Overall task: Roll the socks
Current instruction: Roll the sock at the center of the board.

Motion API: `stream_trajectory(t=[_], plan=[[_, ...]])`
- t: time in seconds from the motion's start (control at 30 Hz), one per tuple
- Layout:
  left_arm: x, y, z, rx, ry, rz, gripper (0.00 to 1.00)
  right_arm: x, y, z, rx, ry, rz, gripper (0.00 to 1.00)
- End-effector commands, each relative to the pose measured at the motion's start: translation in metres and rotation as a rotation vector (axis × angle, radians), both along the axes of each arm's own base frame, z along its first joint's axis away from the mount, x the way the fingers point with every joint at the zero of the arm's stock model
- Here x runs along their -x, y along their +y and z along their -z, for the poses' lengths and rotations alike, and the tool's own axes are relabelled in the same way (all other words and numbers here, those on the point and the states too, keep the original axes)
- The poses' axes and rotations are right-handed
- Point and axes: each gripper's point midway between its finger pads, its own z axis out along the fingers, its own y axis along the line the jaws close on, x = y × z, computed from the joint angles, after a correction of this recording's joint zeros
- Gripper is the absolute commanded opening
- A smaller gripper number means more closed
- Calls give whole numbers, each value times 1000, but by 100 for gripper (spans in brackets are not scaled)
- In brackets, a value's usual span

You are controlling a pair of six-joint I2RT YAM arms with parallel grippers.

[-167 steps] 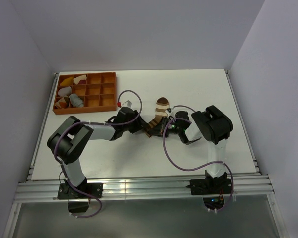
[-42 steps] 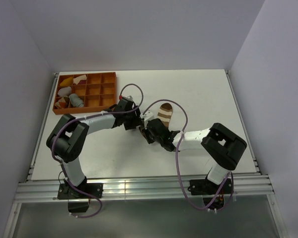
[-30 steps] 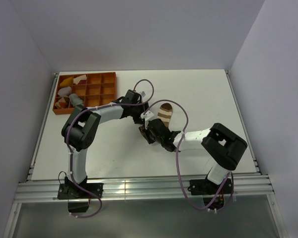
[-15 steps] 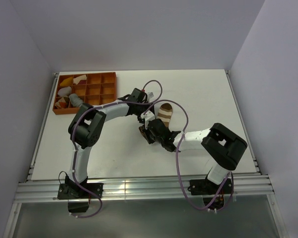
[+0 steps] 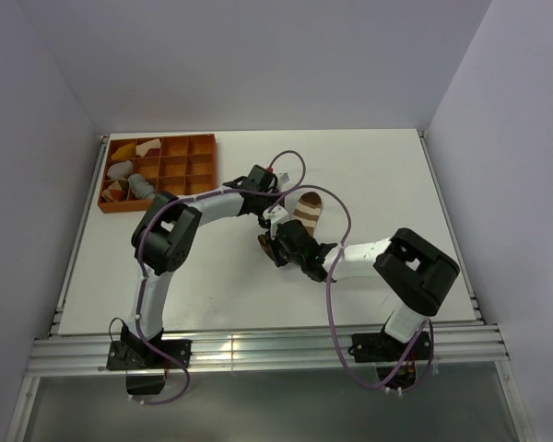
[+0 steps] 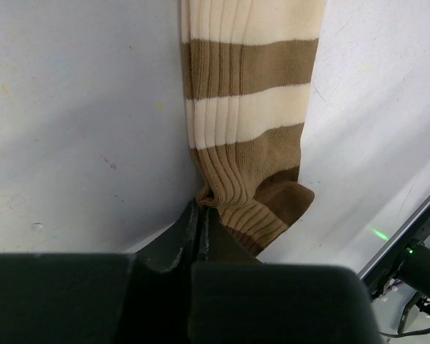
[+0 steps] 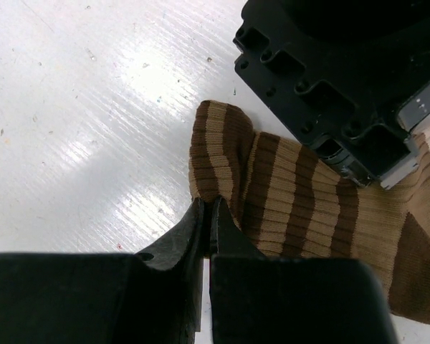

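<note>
A brown sock with cream stripes (image 5: 306, 210) lies mid-table, its toe toward the back. In the left wrist view my left gripper (image 6: 201, 208) is shut, pinching the sock's (image 6: 249, 107) side edge by its dark brown patch. In the top view the left gripper (image 5: 273, 217) sits just left of the sock. My right gripper (image 7: 206, 203) is shut on the bunched near end of the sock (image 7: 301, 193), with the left gripper's black body (image 7: 344, 86) just beyond. From above, the right gripper (image 5: 269, 245) is close below the left one. The sock's middle is hidden under both.
An orange compartment tray (image 5: 180, 168) stands at the back left, holding a grey fabric bundle (image 5: 142, 188) and yellow and white pieces (image 5: 120, 169). Both arms' purple cables (image 5: 332, 276) loop over the table. Walls close in the table's left, back and right sides.
My left arm has shifted slightly right at the sock, and its gripper has closed on the sock's edge. The right gripper has stayed shut on the near end.
</note>
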Motion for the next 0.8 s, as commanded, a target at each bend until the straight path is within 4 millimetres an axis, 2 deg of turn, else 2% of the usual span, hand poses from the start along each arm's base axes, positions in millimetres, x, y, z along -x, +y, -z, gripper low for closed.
stream_trajectory(t=[0.0, 0.1, 0.3, 0.37, 0.57, 0.6, 0.73, 0.77], plan=[[23, 41, 64, -245, 64, -21, 0, 2, -5, -2, -15, 11, 6, 0], [9, 52, 60, -253, 39, -88, 0, 4, -6, -1, -26, 34, 3, 0], [-27, 77, 39, -205, -23, -236, 0, 12, -1, 1, -44, 119, -40, 0], [-33, 77, 31, -192, -51, -258, 0, 12, 0, -1, -54, 136, -46, 0], [-43, 84, 18, -161, -96, -324, 0, 21, 3, 2, -104, 278, -79, 0], [-45, 86, 18, -160, -96, -332, 0, 20, -3, 8, -104, 321, -62, 0], [-48, 86, 13, -146, -113, -323, 0, 16, -2, 15, -125, 424, -90, 0], [-48, 86, 13, -149, -116, -323, 0, 20, -1, 22, -129, 469, -108, 0]])
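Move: Already pinched in the left fingers is an edge of the striped sock near its heel, bound for bare board about 4 cm ahead and 5 cm left. From the left hand, the sock's toe lies some 6 cm ahead and 7 cm right, and the rolled end about 6 cm back and 3 cm left. The right fingers hold that rolled end; the pinched edge lies some 6 cm ahead and 3 cm right of them, all close to board height. Dragging the pinched sock edge left and forward, the left hand slides low over the board for about 6–7 cm, turning some 15 degrees counter-clockwise with its fingers shut. The right hand keeps its pinch on the rolled end and stays almost in place, its wrist tilting gradually by about 15 degrees so the fingers point steeper and more leftward. ##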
